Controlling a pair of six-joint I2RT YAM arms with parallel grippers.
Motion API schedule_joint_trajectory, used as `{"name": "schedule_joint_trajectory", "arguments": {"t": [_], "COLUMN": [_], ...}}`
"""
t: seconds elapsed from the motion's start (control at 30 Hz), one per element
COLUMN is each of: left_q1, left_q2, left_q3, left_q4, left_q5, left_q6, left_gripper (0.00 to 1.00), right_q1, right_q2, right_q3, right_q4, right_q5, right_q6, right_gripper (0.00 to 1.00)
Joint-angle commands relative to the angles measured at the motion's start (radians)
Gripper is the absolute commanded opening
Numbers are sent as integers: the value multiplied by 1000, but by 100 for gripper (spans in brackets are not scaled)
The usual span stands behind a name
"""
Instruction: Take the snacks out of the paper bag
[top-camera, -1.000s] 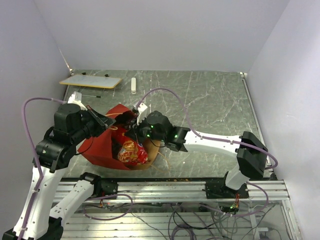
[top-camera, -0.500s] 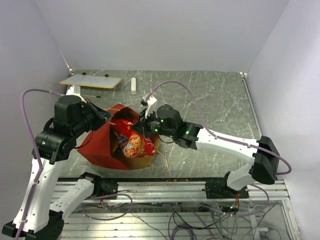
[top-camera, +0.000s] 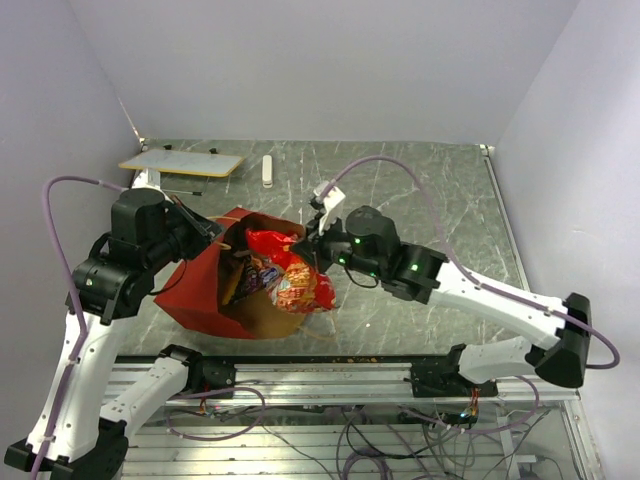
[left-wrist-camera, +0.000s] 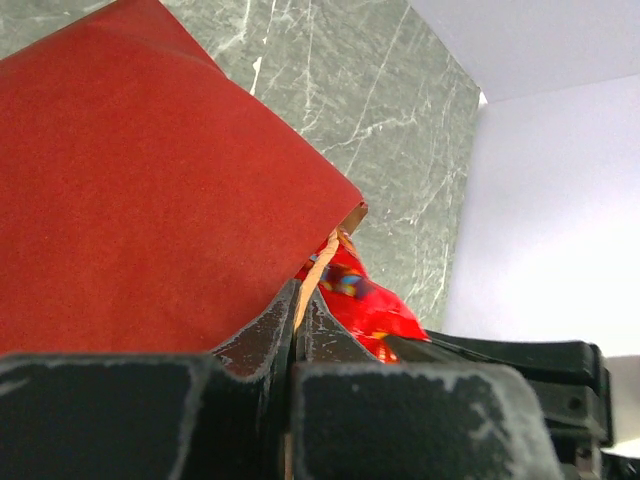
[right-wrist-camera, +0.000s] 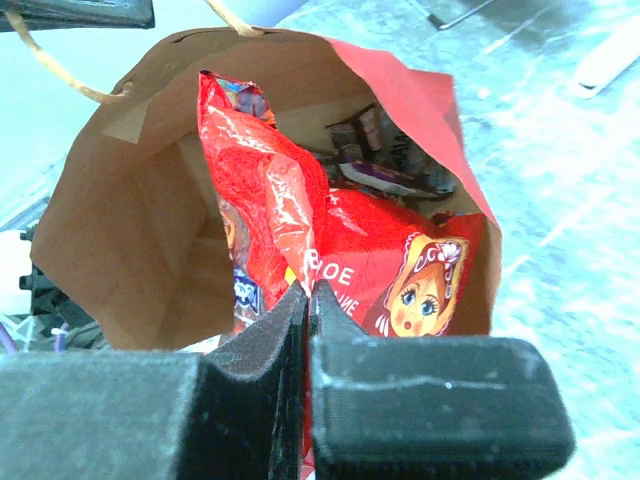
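The paper bag (top-camera: 200, 290) lies tilted on the table, red outside, its brown inside (right-wrist-camera: 120, 230) facing right. My left gripper (top-camera: 212, 233) is shut on the bag's paper handle; the tan cord runs between its fingertips (left-wrist-camera: 298, 300). A large red snack bag (top-camera: 298, 280) with a doll's face (right-wrist-camera: 425, 285) sticks halfway out of the mouth. Shut on a fold of it is my right gripper (right-wrist-camera: 308, 295), which stands just right of the mouth (top-camera: 314, 247). Small dark and purple wrappers (right-wrist-camera: 380, 160) lie deeper inside.
A flat white board (top-camera: 182, 162) and a small white stick (top-camera: 267, 170) lie at the back left, with a thin dark pen (top-camera: 180, 192) near them. Crumbs (top-camera: 350, 355) dot the near edge. Walls close in on the left, back and right.
My right gripper has drawn back to the right, pulling the red snack bag partway out of the mouth. My left gripper kept its hold on the handle and lifted it slightly.
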Motion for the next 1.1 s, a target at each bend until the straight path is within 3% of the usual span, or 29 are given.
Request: {"name": "schedule_joint_trajectory", "arguments": {"t": [0.0, 0.13, 0.5, 0.77, 0.97, 1.07], "left_q1": [-5, -5, -4, -5, -5, -5], "left_q2": [4, 8, 4, 36, 67, 101], "left_q3": [48, 48, 44, 46, 47, 82], "left_q4": [-1, -19, -13, -11, 3, -23], "left_q5": [-45, -53, -24, 19, 75, 89], "left_q6": [1, 5, 7, 48, 99, 171], "left_gripper": [7, 7, 7, 7, 7, 7], "right_q1": [-7, -7, -58, -305, -481, -604], "right_q2": [-122, -168, -125, -12, 62, 119], "right_q3": [57, 122, 240, 316, 239, 196], "right_q4": [9, -40, 21, -63, -107, -106], "right_q5": [135, 220, 685, 572, 631, 587], "right_q6": [-102, -190, -367, -151, 21, 79], "right_gripper": [0, 0, 0, 0, 0, 0]}}
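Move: The right hand, already pinching the red snack, has clear table to reach about 20 cm ahead, 23 cm to its right and some 28 cm below. The paper bag's middle is roughly 18 cm to its left, level with it, 16 cm lower; the white remote is about 40 cm ahead and 13 cm left. From the left hand, holding the handle, that clear spot is some 18 cm ahead and 45 cm right. The right hand arcs the pinched red snack up, then down, some 30 cm right-forward from the paper bag. ##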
